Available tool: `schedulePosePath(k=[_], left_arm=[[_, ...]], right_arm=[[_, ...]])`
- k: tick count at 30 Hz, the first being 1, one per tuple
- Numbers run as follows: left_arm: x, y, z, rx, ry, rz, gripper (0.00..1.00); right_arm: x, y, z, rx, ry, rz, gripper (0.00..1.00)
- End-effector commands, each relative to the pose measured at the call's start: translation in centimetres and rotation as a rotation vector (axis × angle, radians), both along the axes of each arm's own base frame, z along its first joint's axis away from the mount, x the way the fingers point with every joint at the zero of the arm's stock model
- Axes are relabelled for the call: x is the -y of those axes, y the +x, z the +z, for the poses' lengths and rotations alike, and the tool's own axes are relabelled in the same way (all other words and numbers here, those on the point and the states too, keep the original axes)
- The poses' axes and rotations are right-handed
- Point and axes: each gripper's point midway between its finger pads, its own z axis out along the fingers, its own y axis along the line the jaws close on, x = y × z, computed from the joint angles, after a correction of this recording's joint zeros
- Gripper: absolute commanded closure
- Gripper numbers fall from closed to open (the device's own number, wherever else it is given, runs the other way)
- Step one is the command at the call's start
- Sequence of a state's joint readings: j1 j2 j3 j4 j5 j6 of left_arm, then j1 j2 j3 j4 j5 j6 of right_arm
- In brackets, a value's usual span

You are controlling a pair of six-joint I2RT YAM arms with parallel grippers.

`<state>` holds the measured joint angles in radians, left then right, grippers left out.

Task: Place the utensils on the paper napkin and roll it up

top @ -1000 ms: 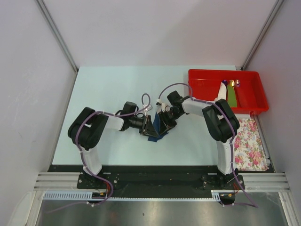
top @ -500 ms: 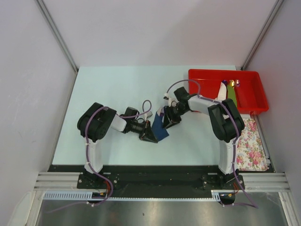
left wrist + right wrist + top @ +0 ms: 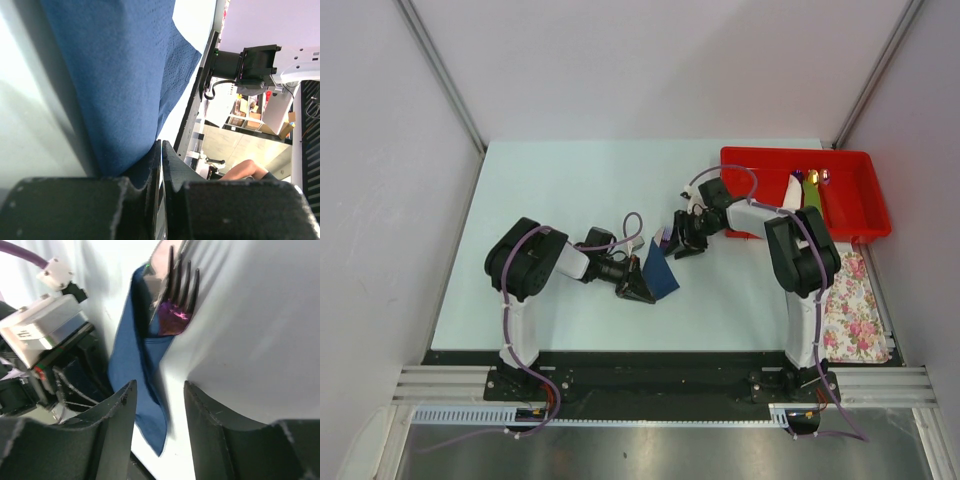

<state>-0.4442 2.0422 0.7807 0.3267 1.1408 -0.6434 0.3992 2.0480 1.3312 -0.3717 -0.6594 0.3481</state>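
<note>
The paper napkin [image 3: 662, 272] is dark blue and partly folded, one edge lifted off the table. My left gripper [image 3: 642, 287] is shut on that lifted edge; in the left wrist view the napkin [image 3: 115, 75] drapes up from the closed fingertips of the left gripper [image 3: 161, 145]. A fork of the utensils [image 3: 175, 290], dark with a purple sheen, sticks out of the fold of the napkin [image 3: 140, 370]. A pale piece also sticks out beside the fork. My right gripper [image 3: 160, 390] is open just short of the napkin's corner, holding nothing; from above the right gripper [image 3: 678, 243] sits just right of the bundle.
A red tray [image 3: 750, 190] at the back right holds several coloured utensils [image 3: 813, 195]. A pink-flowered white cloth [image 3: 850, 305] lies along the right edge. Both arms meet near the table's middle, with white walls on three sides.
The left gripper has closed on the napkin's edge. The right gripper has opened and drawn back up and to the right, away from the bundle.
</note>
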Motion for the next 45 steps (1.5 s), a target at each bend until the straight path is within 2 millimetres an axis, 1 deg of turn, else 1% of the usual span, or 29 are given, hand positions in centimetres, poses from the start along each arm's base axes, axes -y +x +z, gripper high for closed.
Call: schedulePosePath(k=[1, 4, 5, 7, 9, 11, 15, 18, 19, 21, 24, 25, 26, 27, 28, 30, 31, 32, 33, 34, 35, 36, 37, 38, 39, 40, 41, 42, 45], left_arm=[[-1.1, 0.6, -3.4, -0.005, 0.114, 0.057, 0.90], [-1.1, 0.7, -3.4, -0.002, 0.114, 0.059, 0.90], [-1.1, 0.8, -3.3, 0.000, 0.112, 0.061, 0.90], [-1.1, 0.7, -3.4, 0.001, 0.116, 0.063, 0.90], [-1.2, 0.8, -3.4, 0.000, 0.119, 0.067, 0.90], [-1.1, 0.9, -3.4, 0.003, 0.116, 0.069, 0.90], [-1.0, 1.3, -3.4, 0.006, 0.118, 0.078, 0.90], [-0.9, 1.6, -3.2, 0.016, 0.116, 0.084, 0.90], [-0.9, 1.7, -3.1, 0.023, 0.116, 0.086, 0.90], [-0.9, 1.9, -3.0, 0.030, 0.114, 0.096, 0.90], [-0.5, 2.7, -1.8, 0.072, 0.089, 0.108, 0.89], [-0.4, 3.3, -0.7, 0.106, 0.074, 0.114, 0.88], [-0.2, 4.0, 0.2, 0.141, 0.062, 0.120, 0.84], [-0.1, 4.6, 1.1, 0.171, 0.052, 0.127, 0.80], [0.1, 5.3, 2.8, 0.222, 0.030, 0.135, 0.72], [0.2, 6.5, 4.9, 0.293, 0.015, 0.146, 0.63], [0.1, 7.0, 6.9, 0.352, -0.003, 0.153, 0.55], [-0.1, 7.4, 7.8, 0.390, 0.006, 0.150, 0.53], [-0.9, 8.4, 8.3, 0.427, 0.031, 0.178, 0.51], [-1.5, 9.2, 9.1, 0.515, 0.054, 0.182, 0.48], [-2.3, 10.1, 10.8, 0.567, 0.091, 0.208, 0.46], [-3.8, 11.6, 11.6, 0.620, 0.132, 0.267, 0.42], [-4.8, 12.4, 12.4, 0.674, 0.152, 0.291, 0.26], [-5.7, 13.0, 14.3, 0.722, 0.161, 0.329, 0.18], [-7.2, 14.1, 15.0, 0.746, 0.183, 0.375, 0.13], [-8.1, 14.9, 16.0, 0.787, 0.200, 0.404, 0.05], [-8.9, 14.9, 16.7, 0.791, 0.219, 0.419, 0.02], [-10.2, 15.7, 17.1, 0.805, 0.247, 0.455, 0.00], [-12.2, 16.6, 19.1, 0.879, 0.299, 0.501, 0.01]], right_arm=[[-1.4, 0.3, -1.1, 0.000, -0.024, 0.011, 0.52], [-0.9, 0.3, -3.1, 0.002, -0.113, -0.004, 0.58], [-1.0, 0.2, -3.6, 0.000, -0.132, 0.002, 0.60], [-0.6, 0.1, -4.6, 0.003, -0.195, 0.003, 0.63], [-0.4, 0.0, -5.3, -0.004, -0.240, 0.011, 0.68], [0.0, 0.2, -5.9, 0.007, -0.287, 0.003, 0.68], [0.0, -0.5, -7.1, -0.018, -0.335, 0.021, 0.68], [0.1, -1.1, -7.5, -0.045, -0.337, 0.028, 0.75], [-0.1, -1.3, -7.6, -0.055, -0.328, 0.035, 0.86], [-0.4, -1.3, -7.3, -0.057, -0.303, 0.044, 1.00], [-1.2, -0.7, -6.1, -0.062, -0.214, 0.053, 1.00], [-1.5, -0.5, -5.5, -0.059, -0.180, 0.056, 1.00], [-2.0, 0.2, -4.5, -0.026, -0.148, 0.058, 1.00], [-2.5, 0.4, -3.5, -0.018, -0.099, 0.073, 1.00], [-2.8, 1.4, -2.2, 0.021, -0.067, 0.065, 1.00], [-3.4, 2.1, -0.5, 0.048, -0.004, 0.067, 1.00], [-3.5, 2.6, 0.4, 0.073, 0.017, 0.060, 1.00], [-3.6, 2.9, 1.7, 0.102, 0.037, 0.061, 1.00], [-3.8, 2.9, 2.5, 0.111, 0.059, 0.070, 1.00], [-3.9, 3.1, 3.3, 0.130, 0.074, 0.077, 1.00], [-3.9, 3.1, 4.2, 0.151, 0.083, 0.080, 1.00], [-3.9, 3.0, 4.5, 0.166, 0.088, 0.091, 1.00], [-3.9, 3.0, 4.9, 0.178, 0.091, 0.094, 1.00], [-3.9, 3.0, 5.2, 0.185, 0.095, 0.098, 1.00], [-4.0, 2.9, 5.7, 0.199, 0.101, 0.104, 1.00], [-4.0, 2.9, 5.9, 0.208, 0.105, 0.107, 1.00], [-4.1, 2.8, 6.1, 0.214, 0.105, 0.114, 1.00], [-4.2, 2.8, 6.4, 0.228, 0.106, 0.119, 1.00], [-4.4, 2.8, 7.1, 0.257, 0.109, 0.129, 1.00]])
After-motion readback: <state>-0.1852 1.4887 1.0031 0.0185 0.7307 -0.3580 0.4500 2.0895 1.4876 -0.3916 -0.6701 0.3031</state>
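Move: The far end of the rolled napkin lies about 4 cm to the right hand's left, level fore and aft, some 2 cm below. The purple fork's tines poke out about 2 cm ahead and 3 cm left of that hand, and the red tray's near left corner is 10 cm to its right, 2 cm ahead. From the left hand, the far end is about 11 cm ahead and 3 cm right; the napkin's near end is right beside it, 3 cm to the right. The right fingers slide in left and down, about 3 cm, around the napkin's far end just below the fork tines, and pinch it shut while the left hand keeps its hold near the other end. Then the right hand lifts some 4 cm with its grip kept, as the left lets go, opens wide and swings up, forward and a little left by roughly 25 cm, its fingers turning up and away. ##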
